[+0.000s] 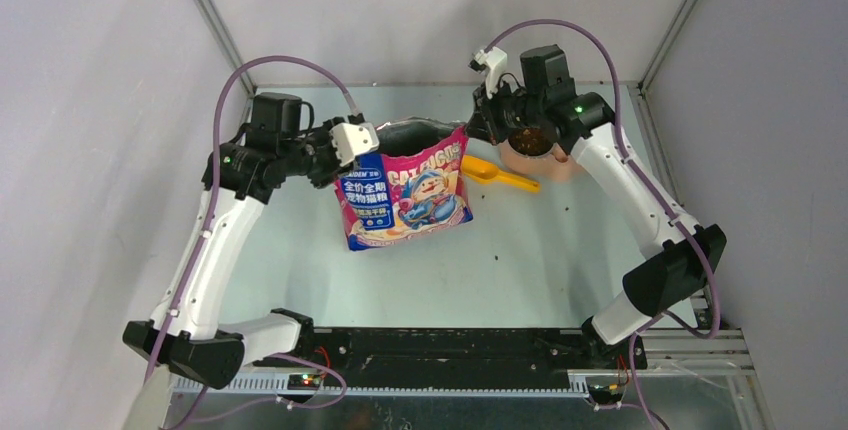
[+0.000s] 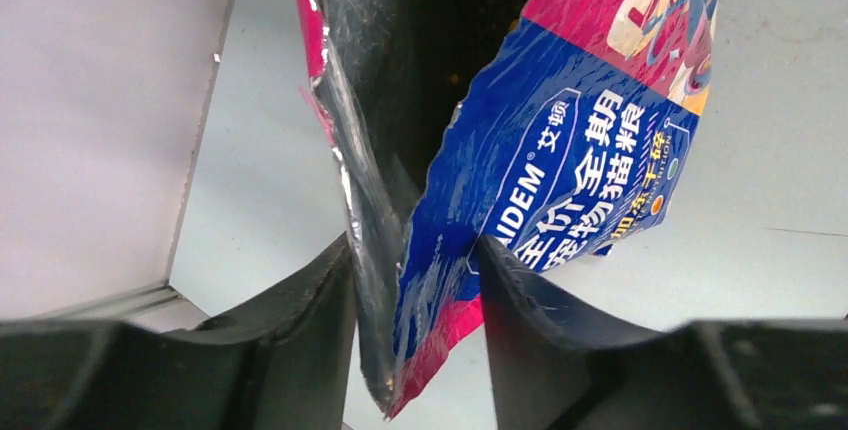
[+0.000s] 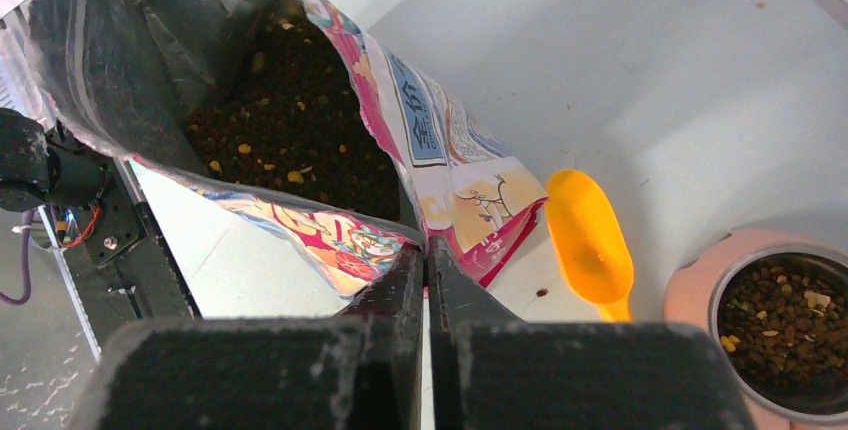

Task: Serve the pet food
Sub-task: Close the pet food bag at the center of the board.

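Observation:
The pet food is dark brown kibble: a mass of it lies inside the open pink-and-blue bag (image 1: 405, 200) and shows in the right wrist view (image 3: 290, 130). More pet food fills the pink bowl (image 1: 530, 140) (image 3: 775, 325). The bag stands between both arms on the table. My right gripper (image 3: 425, 248) (image 1: 478, 130) is shut on the bag's right rim (image 3: 470, 200). My left gripper (image 2: 413, 245) (image 1: 372, 150) stands open. The bag's left edge (image 2: 440, 290) sits loosely between its fingers, its two layers not pressed flat.
A yellow scoop (image 1: 497, 174) (image 3: 588, 235) lies on the table between the bag and the pink bowl's wall (image 3: 700, 290). A few stray pellets (image 3: 541, 292) dot the table. Grey walls close in the back and sides.

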Robot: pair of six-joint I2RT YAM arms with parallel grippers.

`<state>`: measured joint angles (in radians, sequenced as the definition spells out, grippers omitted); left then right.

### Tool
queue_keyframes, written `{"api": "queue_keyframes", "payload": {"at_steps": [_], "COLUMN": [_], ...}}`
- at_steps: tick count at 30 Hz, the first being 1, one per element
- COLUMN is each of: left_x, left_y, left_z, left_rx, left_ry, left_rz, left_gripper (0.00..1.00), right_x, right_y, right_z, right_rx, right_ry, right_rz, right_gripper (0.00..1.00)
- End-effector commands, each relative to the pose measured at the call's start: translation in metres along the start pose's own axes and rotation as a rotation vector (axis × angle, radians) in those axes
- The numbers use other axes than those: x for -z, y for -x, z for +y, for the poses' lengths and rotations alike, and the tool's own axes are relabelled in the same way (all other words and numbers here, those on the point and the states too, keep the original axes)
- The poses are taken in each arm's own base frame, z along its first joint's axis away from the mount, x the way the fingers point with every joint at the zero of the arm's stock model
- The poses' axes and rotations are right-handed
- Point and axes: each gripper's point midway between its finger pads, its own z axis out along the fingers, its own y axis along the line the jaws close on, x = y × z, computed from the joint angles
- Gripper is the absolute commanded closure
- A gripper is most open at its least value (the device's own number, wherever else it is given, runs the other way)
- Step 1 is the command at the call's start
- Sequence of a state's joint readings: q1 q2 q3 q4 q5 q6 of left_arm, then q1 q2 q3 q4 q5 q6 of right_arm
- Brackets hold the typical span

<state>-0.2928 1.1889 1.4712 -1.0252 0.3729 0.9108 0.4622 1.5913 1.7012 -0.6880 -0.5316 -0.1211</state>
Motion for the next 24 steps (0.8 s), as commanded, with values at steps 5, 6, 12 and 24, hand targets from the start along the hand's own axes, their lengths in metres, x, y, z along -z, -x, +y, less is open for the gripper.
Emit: {"api": "queue_keyframes", "payload": {"at_steps": [5, 6, 12, 24], "left_x": [0.007, 0.008, 0.010, 0.012], "left_y": [0.001, 0.001, -0.011, -0.020], "left_z": [-0.008, -0.009, -0.023, 0.017], "left_rx": [-0.028, -0.029, -0.047, 0.092], "left_ry": [-0.006, -0.006, -0.042, 0.193], "left_rz": [-0.017, -0.015, 0.018, 0.061], "left_gripper": [0.87, 0.93, 1.00, 1.00], "right_x": [0.024, 0.022, 0.020, 0.016], "right_y": [0.051, 0.050, 0.049, 0.037], "right_z": [-0.016, -0.020, -0.038, -0.042], "right_rx": [0.076, 0.071, 0.071, 0.358], "right_ry": [-0.063, -0.066, -0.110, -0.156], "right_rz": [-0.156, -0.150, -0.126, -0.047], "right_gripper": [1.00, 1.00, 1.00, 1.00]}}
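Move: My left fingers, half open, already straddle the left corner of the pet food bag's mouth, which lies right at the fingertips, perhaps 1 cm below. The bag's middle is about 12 cm to the right of this hand, 3 cm farther out and 12 cm down. My right hand already holds the mouth's right corner; the yellow scoop lies roughly 7 cm to its right and 4 cm ahead, the filled bowl some 15 cm right and 10 cm ahead, both well below. I shut my left fingers on the bag's left mouth corner and pinch both walls together, easing back toward myself about 1 cm and then forward again. My right hand keeps its pinch on the right corner, drawing it some 2 cm forward and a little to the right, away from my left hand, while it rolls nearly 10 degrees about its own fingers. ##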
